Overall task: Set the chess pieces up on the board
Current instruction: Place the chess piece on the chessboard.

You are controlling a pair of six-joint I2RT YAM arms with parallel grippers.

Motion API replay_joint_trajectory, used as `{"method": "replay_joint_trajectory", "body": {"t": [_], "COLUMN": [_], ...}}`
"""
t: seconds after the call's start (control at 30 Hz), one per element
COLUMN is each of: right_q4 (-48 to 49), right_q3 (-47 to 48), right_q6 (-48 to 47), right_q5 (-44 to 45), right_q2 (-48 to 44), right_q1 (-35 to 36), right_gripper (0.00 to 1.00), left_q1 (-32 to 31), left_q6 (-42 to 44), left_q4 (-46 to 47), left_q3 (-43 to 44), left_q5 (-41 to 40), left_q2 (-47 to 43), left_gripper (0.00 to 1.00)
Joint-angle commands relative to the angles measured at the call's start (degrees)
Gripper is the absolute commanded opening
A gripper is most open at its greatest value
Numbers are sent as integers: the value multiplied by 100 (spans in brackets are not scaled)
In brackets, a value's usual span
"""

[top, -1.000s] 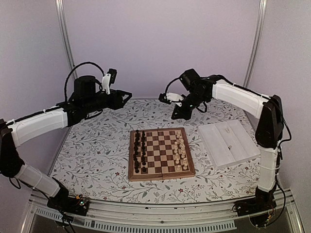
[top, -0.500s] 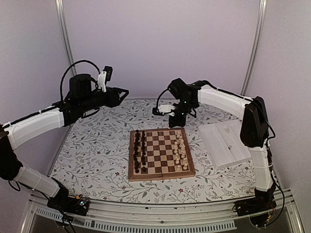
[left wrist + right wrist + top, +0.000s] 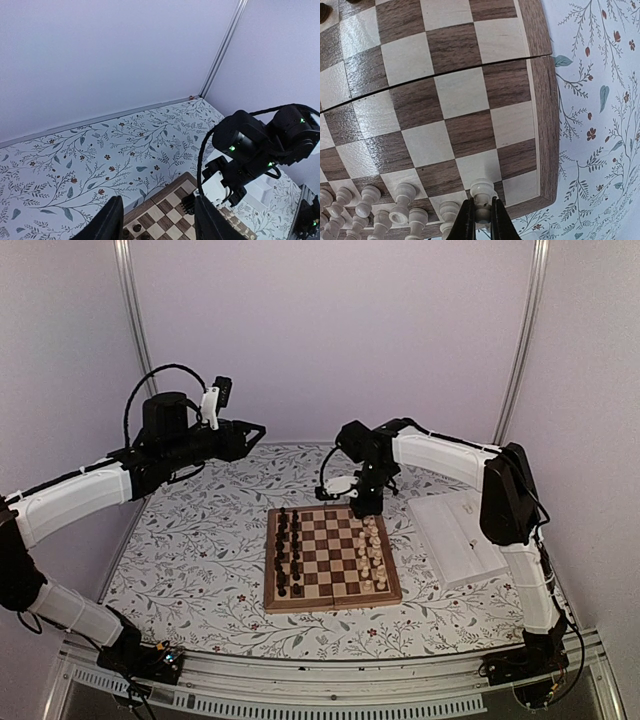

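Observation:
The board (image 3: 331, 606) lies mid-table, with dark pieces (image 3: 288, 550) along its left side and cream chess pieces (image 3: 371, 552) along its right side. My right gripper (image 3: 360, 508) is low over the board's far right corner. In the right wrist view it (image 3: 481, 212) is shut on a cream pawn-like piece (image 3: 483, 191), close by the board's rim (image 3: 543, 125) and beside other cream pieces (image 3: 402, 197). My left gripper (image 3: 258, 435) is open and empty, high above the table behind the board; its fingers (image 3: 111, 220) frame the board's far edge (image 3: 165, 207).
A white ridged tray (image 3: 465, 530) lies to the right of the board. The flowered tablecloth (image 3: 190, 540) covers the table. The right arm (image 3: 250, 150) shows in the left wrist view, above the board. Metal frame posts stand at the back corners.
My right gripper has moved down to the board's far right corner. The left arm has barely moved.

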Motion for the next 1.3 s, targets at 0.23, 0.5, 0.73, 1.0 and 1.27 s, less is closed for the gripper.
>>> {"method": "replay_joint_trajectory", "body": {"t": [0.23,0.5,0.73,1.0,1.27], "right_q4": [-62,-45,40,216,474], "right_q3": [155,178,177,182,192], "right_q6": [-43,-43,-8,73,208], "right_q5": [267,304,295,276,102], "right_q2": [206,279,315,251,-301], "right_q1": [137,169,164,164,140], "right_gripper": [4,5,12,26,35], "left_q1": [81,76,78,81,76], "left_q6": [-67,-92,-97,-106,-76], "left_q4": [8,8,1,-26,-25], "left_q3": [22,29,44,66,104], "left_q5": [173,239,279,323,550], "left_q2": [-22,4,39,75,218], "left_gripper": [51,51,51,52,52]}}
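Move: The white chess piece already pinched in the right fingers is bound for the light pawn-row square just beneath, one file in from the board's far edge, about 4 cm below and straight under the hand. Its back-row neighbour stands some 3 cm to the right; the nearest pawn is around 6 cm back in the same row. The white tray lies about 24 cm right and 2 cm back. From the left hand that square is roughly 22 cm right, level ahead, 27 cm below. The white piece, held by its head, goes nearly straight down onto its light square, the right hand sinking a little under 2 cm with the wrist almost steady. Late in the descent the fingers start to spread and let go of the piece, opening to about a third; the hand then eases around 1 cm forward and left and just begins to rise, with the piece still between the fingertips. ##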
